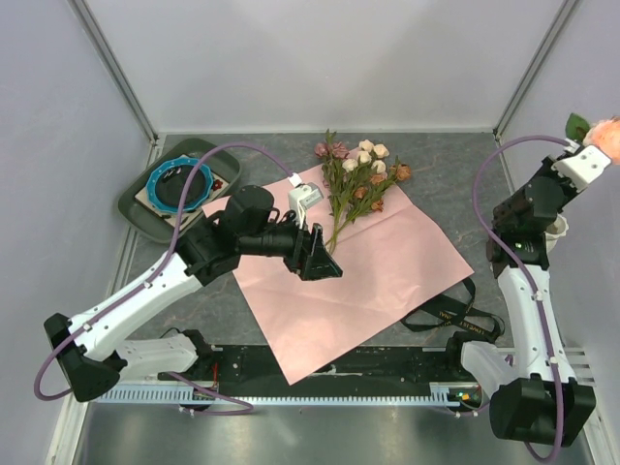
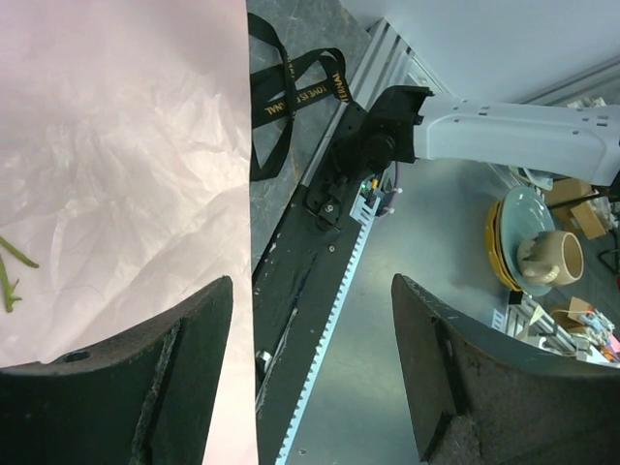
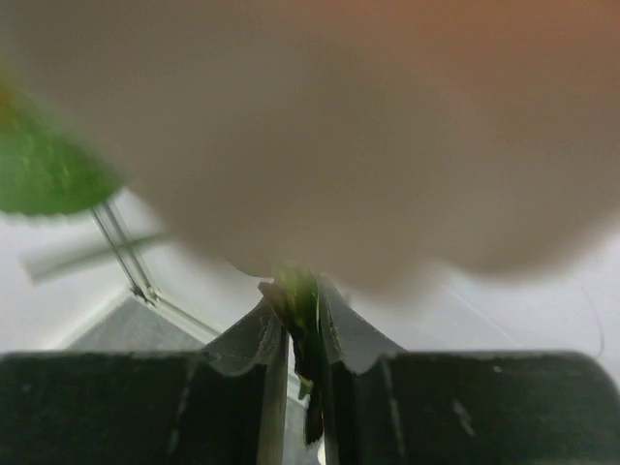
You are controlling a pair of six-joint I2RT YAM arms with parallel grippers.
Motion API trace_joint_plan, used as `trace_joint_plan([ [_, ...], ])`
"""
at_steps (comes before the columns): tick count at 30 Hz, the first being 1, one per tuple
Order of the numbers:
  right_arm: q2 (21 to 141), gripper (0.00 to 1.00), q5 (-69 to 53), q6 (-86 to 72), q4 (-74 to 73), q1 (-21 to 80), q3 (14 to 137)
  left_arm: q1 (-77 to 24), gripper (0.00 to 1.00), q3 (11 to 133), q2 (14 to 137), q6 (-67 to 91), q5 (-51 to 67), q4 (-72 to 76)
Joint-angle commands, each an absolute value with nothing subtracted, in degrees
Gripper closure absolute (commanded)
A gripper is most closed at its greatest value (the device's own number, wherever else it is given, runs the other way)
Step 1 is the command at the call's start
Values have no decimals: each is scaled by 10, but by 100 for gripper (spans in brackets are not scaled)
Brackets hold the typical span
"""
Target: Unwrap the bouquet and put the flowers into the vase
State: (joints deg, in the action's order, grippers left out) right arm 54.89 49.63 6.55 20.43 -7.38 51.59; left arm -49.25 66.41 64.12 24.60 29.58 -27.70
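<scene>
The lilac-pink paper (image 1: 387,281) lies spread flat, and the loose flowers (image 1: 360,179) rest on its far edge with their stems pointing toward me. My left gripper (image 1: 320,260) hovers open over the paper beside the stem ends, nothing between its fingers (image 2: 194,349). My right gripper (image 1: 589,155) is raised at the far right, shut on the green stem (image 3: 302,295) of one peach-pink rose (image 1: 607,133), whose blurred bloom (image 3: 320,126) fills the wrist view. The cream vase (image 1: 560,227) peeks out behind the right arm, mostly hidden.
The black ribbon (image 1: 441,315) lies untied off the paper's right corner, near the right arm's base. A dark green tray (image 1: 136,208) holding a blue-rimmed ring (image 1: 179,184) sits at the back left. White walls enclose the table on three sides.
</scene>
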Motion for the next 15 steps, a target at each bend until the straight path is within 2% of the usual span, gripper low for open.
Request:
trace_joint_plan([
  [1,536,72,504,4,162,-75,494,-490,26,682,626,214,273,-287],
  [2,537,67,514,-14,135,-76,494,-490,26,679,623,213,271,-287],
  [3,536,54,515,-20,121,-75,495,-490,26,677,622,213,268,-285],
  [4,535,45,514,-25,101,-75,497,-489,26,669,624,212,268,-282],
  [5,532,22,513,-41,62,-76,504,-485,26,664,623,212,270,-280],
  [6,530,10,519,-49,45,-75,508,-483,26,661,626,213,274,-276],
  [8,526,2,538,-72,-19,-76,527,-474,26,653,630,215,285,-268],
  [15,557,2,523,-138,-267,-76,669,-416,26,616,649,250,342,-216],
])
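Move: The vase stands almost under the right hand, its middle some 30 cm below, about 1 cm ahead and 3 cm to the right. The black ribbon lies about 13 cm back and 16 cm left of that hand; the pink paper's middle is roughly 44 cm left and 2 cm back, both 39 cm down. From the left hand the remaining flowers lie about 24 cm ahead, 8 cm right and 28 cm down, the vase 15 cm ahead, 52 cm right and 20 cm down. The right hand, still pinching a flower by its stem at first, sinks about 6 cm over the vase while its fingers spread wide and let go of the stem, the fingertips tipping down some 15 to 20 degrees; towards the end it stops sinking and eases back a couple of centimetres. The empty left hand, fingers staying open, starts forward, down and a little left, about 3 cm in all, towards the remaining flowers. ##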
